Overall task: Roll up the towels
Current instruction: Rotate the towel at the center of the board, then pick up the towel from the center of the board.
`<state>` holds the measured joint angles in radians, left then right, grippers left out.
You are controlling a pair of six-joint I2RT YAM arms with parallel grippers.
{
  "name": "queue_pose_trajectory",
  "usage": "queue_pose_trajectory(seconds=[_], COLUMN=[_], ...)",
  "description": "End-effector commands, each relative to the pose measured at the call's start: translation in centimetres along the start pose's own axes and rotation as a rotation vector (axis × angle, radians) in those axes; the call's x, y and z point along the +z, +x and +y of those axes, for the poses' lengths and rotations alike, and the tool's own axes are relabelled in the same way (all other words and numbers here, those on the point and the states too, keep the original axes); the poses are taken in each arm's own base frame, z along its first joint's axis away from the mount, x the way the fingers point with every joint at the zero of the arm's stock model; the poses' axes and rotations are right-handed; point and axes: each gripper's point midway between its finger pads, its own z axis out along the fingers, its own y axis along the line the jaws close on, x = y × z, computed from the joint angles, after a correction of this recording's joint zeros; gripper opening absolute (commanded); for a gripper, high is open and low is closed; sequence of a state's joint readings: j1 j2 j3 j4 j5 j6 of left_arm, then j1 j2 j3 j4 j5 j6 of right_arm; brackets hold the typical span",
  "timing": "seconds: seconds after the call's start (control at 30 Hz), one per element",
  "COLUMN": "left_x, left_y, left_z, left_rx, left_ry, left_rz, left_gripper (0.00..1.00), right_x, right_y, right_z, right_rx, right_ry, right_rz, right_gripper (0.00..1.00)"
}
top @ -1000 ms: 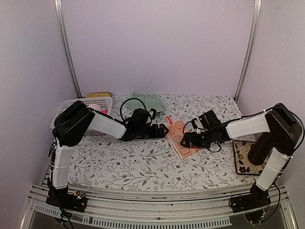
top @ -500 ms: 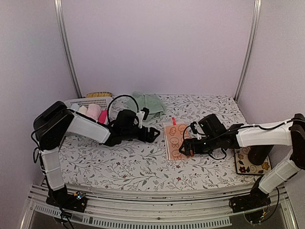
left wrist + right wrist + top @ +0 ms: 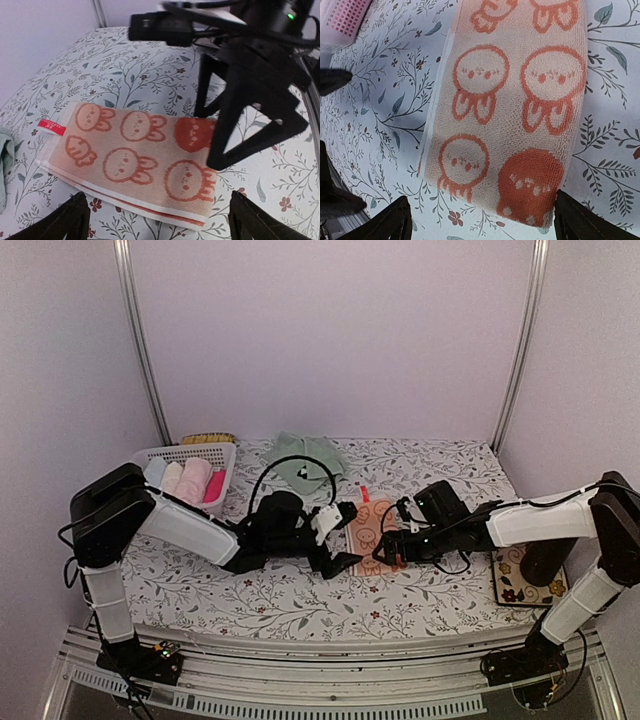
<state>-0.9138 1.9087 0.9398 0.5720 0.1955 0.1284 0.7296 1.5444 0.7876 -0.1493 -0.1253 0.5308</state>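
Observation:
The orange-salmon towel (image 3: 372,530), printed with bunny faces and carrying a red tag, lies flat and folded on the flowered table cover. In the left wrist view this towel (image 3: 135,157) fills the middle, and in the right wrist view it (image 3: 515,100) runs away from the camera. My left gripper (image 3: 349,535) stands open at its left edge, its fingertips (image 3: 67,222) straddling the long side. My right gripper (image 3: 386,546) is open at the towel's near end, fingertips (image 3: 590,220) on either side of that short edge. The pale green towel (image 3: 310,455) lies crumpled at the back.
A white lattice basket (image 3: 165,454) at the back left holds several rolled cloths, with a yellowish thing (image 3: 207,438) behind it. A dark-rimmed flowered mat (image 3: 515,580) lies at the right under the right arm. The right gripper's black fingers (image 3: 250,120) stand over the towel's end.
My left arm has swung forward and right from beside the green towel to the orange towel's left edge. The orange towel went from slanted to straight. My right gripper stayed at its near end.

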Motion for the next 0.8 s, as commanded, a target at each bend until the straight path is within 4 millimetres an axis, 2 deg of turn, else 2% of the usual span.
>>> queue_pose_trajectory(seconds=[0.0,0.13,0.23,0.33,0.37,0.53,0.63,0.77], left_x=[0.2,-0.7,-0.2,0.5,1.2,2.5,3.0,4.1], left_y=[1.8,1.8,2.6,3.0,4.6,6.6,7.1,8.6], left_z=[-2.3,-3.9,-4.6,-5.5,-5.9,-7.2,-7.3,-7.1], left_rx=[0.212,0.273,0.353,0.438,0.459,0.548,0.594,0.676], left_ry=[0.023,0.071,0.059,0.038,0.044,0.054,0.035,-0.009], left_rz=[0.001,-0.043,-0.002,0.02,0.053,0.12,0.154,0.234], left_gripper=[0.97,0.95,0.94,0.92,0.91,0.78,0.68,0.62], right_x=[1.0,1.4,1.0,-0.3,-0.8,-3.2,-4.8,-6.7], right_y=[0.0,0.6,0.7,-0.3,-0.7,-2.2,-3.0,-3.9], right_z=[0.0,-1.0,-0.9,-0.5,-0.4,-1.3,-1.7,-1.7], right_rx=[0.026,0.051,0.056,0.042,0.037,0.038,0.044,0.04], right_ry=[-0.068,-0.055,-0.06,-0.066,-0.063,-0.035,-0.033,-0.039], right_rz=[0.005,0.024,0.026,-0.013,-0.027,-0.085,-0.128,-0.174], right_gripper=[0.99,0.99,0.99,0.99,0.99,0.99,0.99,0.99])
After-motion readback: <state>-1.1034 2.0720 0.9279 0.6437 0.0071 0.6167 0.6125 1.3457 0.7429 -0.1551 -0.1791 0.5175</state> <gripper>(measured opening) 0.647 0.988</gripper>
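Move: The left hand is some 9 cm above the table, with the folded orange towel's middle about 5 cm ahead, 6 cm to its right and 9 cm below. From this hand the green towel lies around 28 cm ahead and 9 cm left, the basket roughly 24 cm ahead and 33 cm left. The orange towel's middle is about 6 cm ahead of the right hand, 3 cm left and 5 cm below; the flowered tray is some 27 cm right of that hand and 3 cm back. Down and back, and slightly right, the left hand travels roughly 10 cm to beside the towel's near left corner, rolling some 30 degrees about its finger axis while its wide-open fingers close by about a third. The right hand, fingers still wide open, dips slightly over the near end, then rises about 7 cm and draws off to the right, away from the towel. ##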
